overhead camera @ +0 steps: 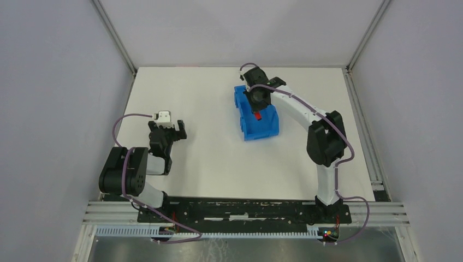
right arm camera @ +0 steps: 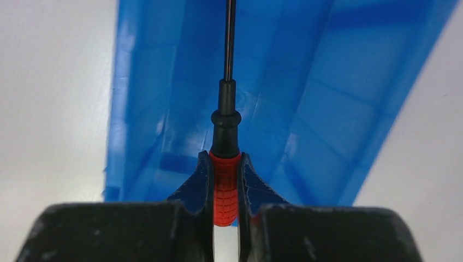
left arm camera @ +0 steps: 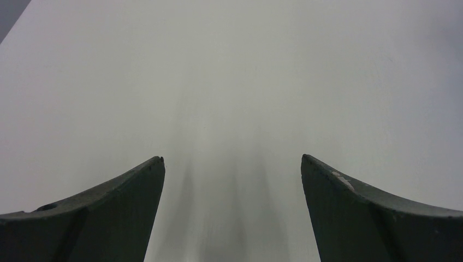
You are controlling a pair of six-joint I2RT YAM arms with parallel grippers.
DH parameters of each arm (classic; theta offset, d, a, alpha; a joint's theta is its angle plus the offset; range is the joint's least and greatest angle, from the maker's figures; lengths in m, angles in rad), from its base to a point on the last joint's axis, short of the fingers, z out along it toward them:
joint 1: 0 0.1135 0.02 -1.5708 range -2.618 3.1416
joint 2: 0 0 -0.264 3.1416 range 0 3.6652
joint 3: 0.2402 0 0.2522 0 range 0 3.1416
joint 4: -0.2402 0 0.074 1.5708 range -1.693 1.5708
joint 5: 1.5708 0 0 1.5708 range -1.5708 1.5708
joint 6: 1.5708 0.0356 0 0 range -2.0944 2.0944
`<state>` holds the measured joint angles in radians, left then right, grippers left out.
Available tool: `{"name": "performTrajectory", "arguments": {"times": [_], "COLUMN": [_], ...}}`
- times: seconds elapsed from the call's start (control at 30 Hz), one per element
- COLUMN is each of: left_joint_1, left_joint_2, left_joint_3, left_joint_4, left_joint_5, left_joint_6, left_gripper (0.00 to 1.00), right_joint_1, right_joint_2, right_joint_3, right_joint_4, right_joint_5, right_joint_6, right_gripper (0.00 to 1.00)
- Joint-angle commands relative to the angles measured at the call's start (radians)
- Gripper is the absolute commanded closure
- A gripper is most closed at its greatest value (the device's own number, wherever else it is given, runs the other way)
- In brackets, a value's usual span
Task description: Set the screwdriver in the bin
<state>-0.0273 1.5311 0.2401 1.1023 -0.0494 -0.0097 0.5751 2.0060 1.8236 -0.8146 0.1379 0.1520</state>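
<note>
The screwdriver [right arm camera: 225, 188] has a ribbed red handle, a black collar and a thin black shaft running up out of the right wrist view. My right gripper [right arm camera: 224, 158] is shut on that red handle, both jaws pressed against its sides. Below it lies the blue bin [right arm camera: 327, 109], its floor and walls filling the view. From above, the right gripper [overhead camera: 256, 112] hangs over the blue bin [overhead camera: 265, 128], and a bit of the screwdriver's red handle [overhead camera: 257, 115] shows under it. My left gripper [left arm camera: 232, 159] stands open over bare table, far left of the bin.
The white table [overhead camera: 207, 158] is ringed by grey enclosure walls with metal rails. The left arm [overhead camera: 164, 136] rests near the table's left side. A rail with cable trunking [overhead camera: 245, 213] runs along the near edge.
</note>
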Motion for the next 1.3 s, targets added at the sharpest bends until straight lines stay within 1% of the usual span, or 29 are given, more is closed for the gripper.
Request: {"name": "performTrajectory", "arguments": {"times": [0.0, 0.17, 0.27, 0.37, 0.4, 0.43, 0.53, 0.67, 0.77, 0.8, 0.83, 0.9, 0.93, 0.97, 1.07, 1.13, 1.2, 1.27], "left_joint_1": [0.007, 0.007, 0.007, 0.007, 0.007, 0.007, 0.007, 0.007, 0.007, 0.007, 0.007, 0.007, 0.007, 0.007, 0.007, 0.007, 0.007, 0.007], "left_joint_2": [0.002, 0.001, 0.001, 0.001, 0.002, 0.001, 0.002, 0.002, 0.002, 0.002, 0.001, 0.001, 0.001, 0.0, 0.001, 0.001, 0.001, 0.001], "left_joint_3": [0.015, 0.015, 0.015, 0.015, 0.015, 0.014, 0.015, 0.015, 0.015, 0.015, 0.015, 0.015, 0.015, 0.015, 0.015, 0.015, 0.015, 0.015], "left_joint_4": [0.05, 0.05, 0.05, 0.049, 0.049, 0.05, 0.05, 0.05, 0.05, 0.05, 0.05, 0.05, 0.05, 0.05, 0.05, 0.05, 0.05, 0.05], "left_joint_5": [0.001, 0.001, 0.0, 0.0, 0.0, 0.001, 0.001, 0.001, 0.001, 0.001, 0.0, 0.001, 0.0, 0.0, 0.001, 0.001, 0.001, 0.001], "left_joint_6": [-0.016, -0.016, -0.016, -0.016, -0.016, -0.017, -0.016, -0.016, -0.016, -0.016, -0.016, -0.016, -0.016, -0.016, -0.016, -0.016, -0.016, -0.016], "left_gripper": [0.0, 0.0, 0.0, 0.0, 0.0, 0.0, 0.0, 0.0, 0.0, 0.0, 0.0, 0.0, 0.0, 0.0, 0.0, 0.0, 0.0, 0.0], "right_joint_1": [0.014, 0.014, 0.014, 0.014, 0.014, 0.014, 0.014, 0.015, 0.014, 0.014, 0.014, 0.014, 0.011, 0.011, -0.002, -0.023, -0.048, -0.072], "right_joint_2": [0.058, 0.113, 0.147, 0.162, 0.161, 0.156, 0.117, 0.019, -0.069, -0.098, -0.139, -0.222, -0.27, -0.312, -0.461, -0.568, -0.693, -0.808], "right_joint_3": [-0.105, -0.171, -0.175, -0.179, -0.178, -0.176, -0.164, -0.136, -0.109, -0.1, -0.099, -0.12, -0.141, -0.163, -0.294, -0.421, -0.581, -0.76], "right_joint_4": [0.121, 0.217, 0.231, 0.23, 0.228, 0.223, 0.208, 0.197, 0.187, 0.184, 0.184, 0.204, 0.22, 0.239, 0.311, 0.382, 0.477, 0.589], "right_joint_5": [0.055, 0.034, 0.052, 0.055, 0.057, 0.057, 0.056, 0.064, 0.067, 0.08, 0.096, 0.159, 0.186, 0.219, 0.322, 0.359, 0.397, 0.392], "right_joint_6": [-0.012, -0.003, 0.009, 0.017, 0.021, 0.024, 0.026, 0.021, -0.002, -0.01, -0.017, -0.031, -0.039, -0.051, -0.078, -0.096, -0.099, -0.099], "right_gripper": [1.0, 1.0, 0.95, 0.82, 0.75, 0.71, 0.64, 0.57, 0.47, 0.43, 0.35, 0.15, 0.07, 0.02, 0.02, 0.02, 0.02, 0.02]}}
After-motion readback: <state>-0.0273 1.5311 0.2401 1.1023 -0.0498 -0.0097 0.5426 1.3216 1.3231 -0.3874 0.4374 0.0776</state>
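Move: The right hand is already over the bin with the screwdriver pinched by its red handle, the shaft running forward and a little left, so that the tool's middle lies about 3 cm ahead and 2 cm left of the grip. The bin's middle is some 4 cm ahead of this hand, neither left nor right, and about 10 cm below. From the idle left hand, the bin's middle lies roughly 8 cm ahead, 43 cm to the right and 3 cm lower. The right hand sinks about 11 cm into the bin, easing back a couple of centimetres, and stays down there while its fingers begin to open and let go of the screwdriver's handle. Still opening to full width, it climbs almost straight up out of the bin by nearly 28 cm, then late in the rise swings some 10 cm right and slightly back, away from the bin, while the wrist tips the fingers up by about 40 degrees. ##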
